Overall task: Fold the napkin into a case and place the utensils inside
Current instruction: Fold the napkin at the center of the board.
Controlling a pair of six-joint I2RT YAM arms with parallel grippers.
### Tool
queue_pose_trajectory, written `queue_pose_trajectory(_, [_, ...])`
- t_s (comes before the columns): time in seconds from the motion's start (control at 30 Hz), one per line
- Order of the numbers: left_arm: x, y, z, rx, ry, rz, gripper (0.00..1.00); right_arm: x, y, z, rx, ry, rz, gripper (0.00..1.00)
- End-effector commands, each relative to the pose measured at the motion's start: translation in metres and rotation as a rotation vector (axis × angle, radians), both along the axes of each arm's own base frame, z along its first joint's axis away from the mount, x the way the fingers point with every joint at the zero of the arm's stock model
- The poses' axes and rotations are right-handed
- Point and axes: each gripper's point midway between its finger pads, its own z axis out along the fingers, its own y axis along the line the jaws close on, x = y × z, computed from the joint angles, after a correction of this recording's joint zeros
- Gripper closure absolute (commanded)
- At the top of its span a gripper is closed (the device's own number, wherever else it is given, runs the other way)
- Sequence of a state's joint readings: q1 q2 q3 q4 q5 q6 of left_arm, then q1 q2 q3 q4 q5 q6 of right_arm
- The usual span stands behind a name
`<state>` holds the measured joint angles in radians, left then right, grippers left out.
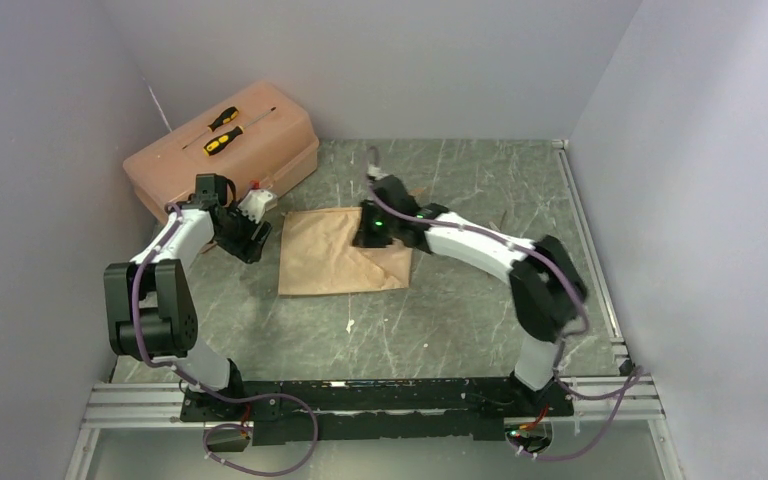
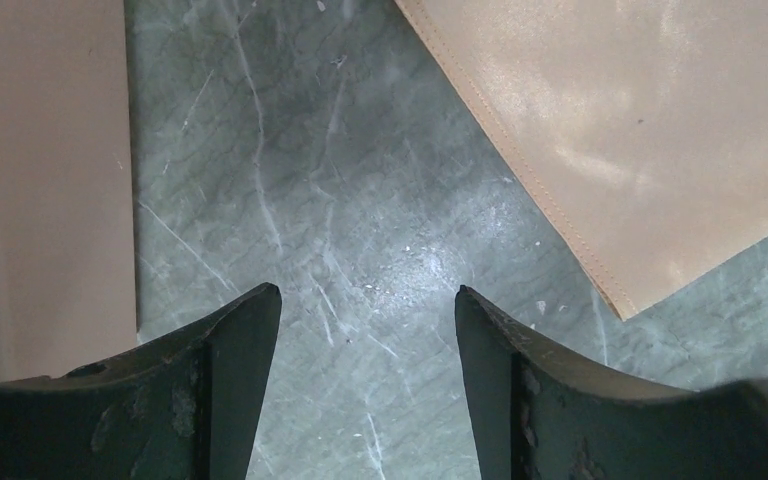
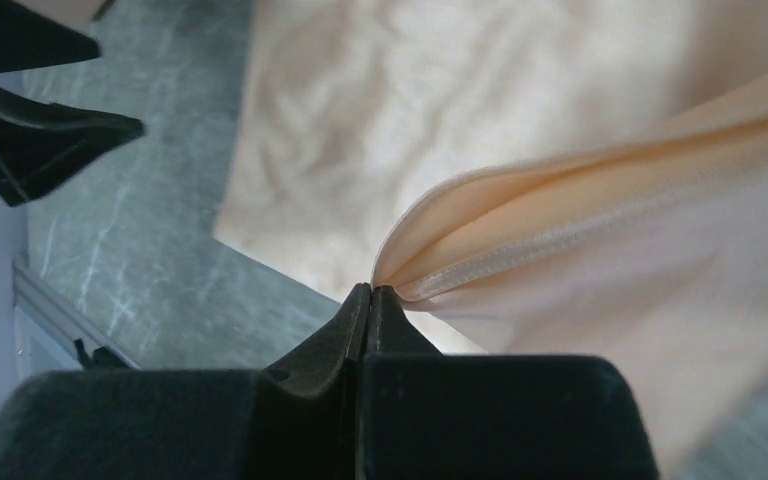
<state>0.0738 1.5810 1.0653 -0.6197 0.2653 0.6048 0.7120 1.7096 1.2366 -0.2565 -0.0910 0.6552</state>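
Observation:
The peach-tan napkin (image 1: pixel 320 262) lies flat on the marble table (image 1: pixel 440 320), with its right part lifted and turned over toward the left. My right gripper (image 1: pixel 372 234) hangs over the napkin's upper right area. In the right wrist view that gripper (image 3: pixel 370 289) is shut on a hemmed corner fold of the napkin (image 3: pixel 560 230). My left gripper (image 1: pixel 250 236) hovers just left of the napkin, open and empty; its fingertips (image 2: pixel 260 310) frame bare table, and the napkin's edge (image 2: pixel 640 130) lies ahead to the right. I cannot make out the utensils for certain.
A pink toolbox (image 1: pixel 260 160) stands at the back left, close behind the left gripper, with two yellow-and-black screwdrivers (image 1: pixel 224 131) on its lid. A thin brownish piece (image 1: pixel 419 191) shows behind the right arm. Grey walls close in the table on three sides.

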Motion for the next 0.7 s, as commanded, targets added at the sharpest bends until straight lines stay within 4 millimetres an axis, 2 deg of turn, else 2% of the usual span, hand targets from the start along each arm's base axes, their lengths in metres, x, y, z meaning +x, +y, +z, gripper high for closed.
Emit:
queue_pose_trajectory(0.0, [-0.004,-0.005,0.021,-0.046,-0.036,0.026,0.3,-0.007,0.093,0.005,0.066,0.0,0.204,1.0])
queue_pose_trajectory(0.1, [-0.01,-0.002,0.021,-0.039,-0.043,0.037,0.3,-0.019,0.147,-0.008,0.077,0.033,0.33,1.0])
queue_pose_trajectory(0.23, [-0.017,0.002,0.025,-0.038,-0.05,0.045,0.3,-0.03,0.193,-0.029,0.086,0.062,0.41,1.0])
queue_pose_trajectory(0.33, [-0.021,0.007,0.027,-0.037,-0.048,0.054,0.3,-0.036,0.207,-0.045,0.088,0.094,0.441,1.0])
queue_pose_trajectory(0.43, [-0.023,0.008,0.027,-0.042,-0.042,0.056,0.3,-0.038,0.206,-0.061,0.058,0.122,0.45,1.0])
queue_pose_trajectory(0.5, [-0.024,0.008,0.026,-0.043,-0.043,0.054,0.3,-0.041,0.205,-0.064,0.052,0.131,0.467,0.99])
queue_pose_trajectory(0.57, [-0.023,0.008,0.024,-0.045,-0.037,0.055,0.3,-0.046,0.208,-0.063,0.068,0.14,0.491,0.87])
queue_pose_trajectory(0.63, [-0.022,0.008,0.024,-0.048,-0.032,0.058,0.3,-0.047,0.211,-0.057,0.074,0.139,0.512,0.6])
queue_pose_trajectory(0.67, [-0.022,0.008,0.024,-0.049,-0.029,0.058,0.3,-0.047,0.212,-0.05,0.078,0.133,0.526,0.54])
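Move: The napkin's near-left corner, where the pinched near-right corner is being taken, lies about 21 cm left of the right hand, 7 cm back and 11 cm below. The far-left corner is some 19 cm left, 12 cm ahead and equally low; the toolbox's middle sits roughly 34 cm left, 23 cm ahead and 5 cm lower. From the open left hand, the near-left corner is about 8 cm right, 9 cm back and 5 cm below. The right hand, still pinching the napkin's near-right corner, sweeps fast to the left by about 20 cm over the half already lying flat, sinking and drawing back towards the near-left corner while it turns some 25 degrees counter-clockwise, and once down there it parts its fingers part-way to let the corner go. The empty left hand, fingers staying open, eases up, back and a little left by about 3 cm beside the fold. ##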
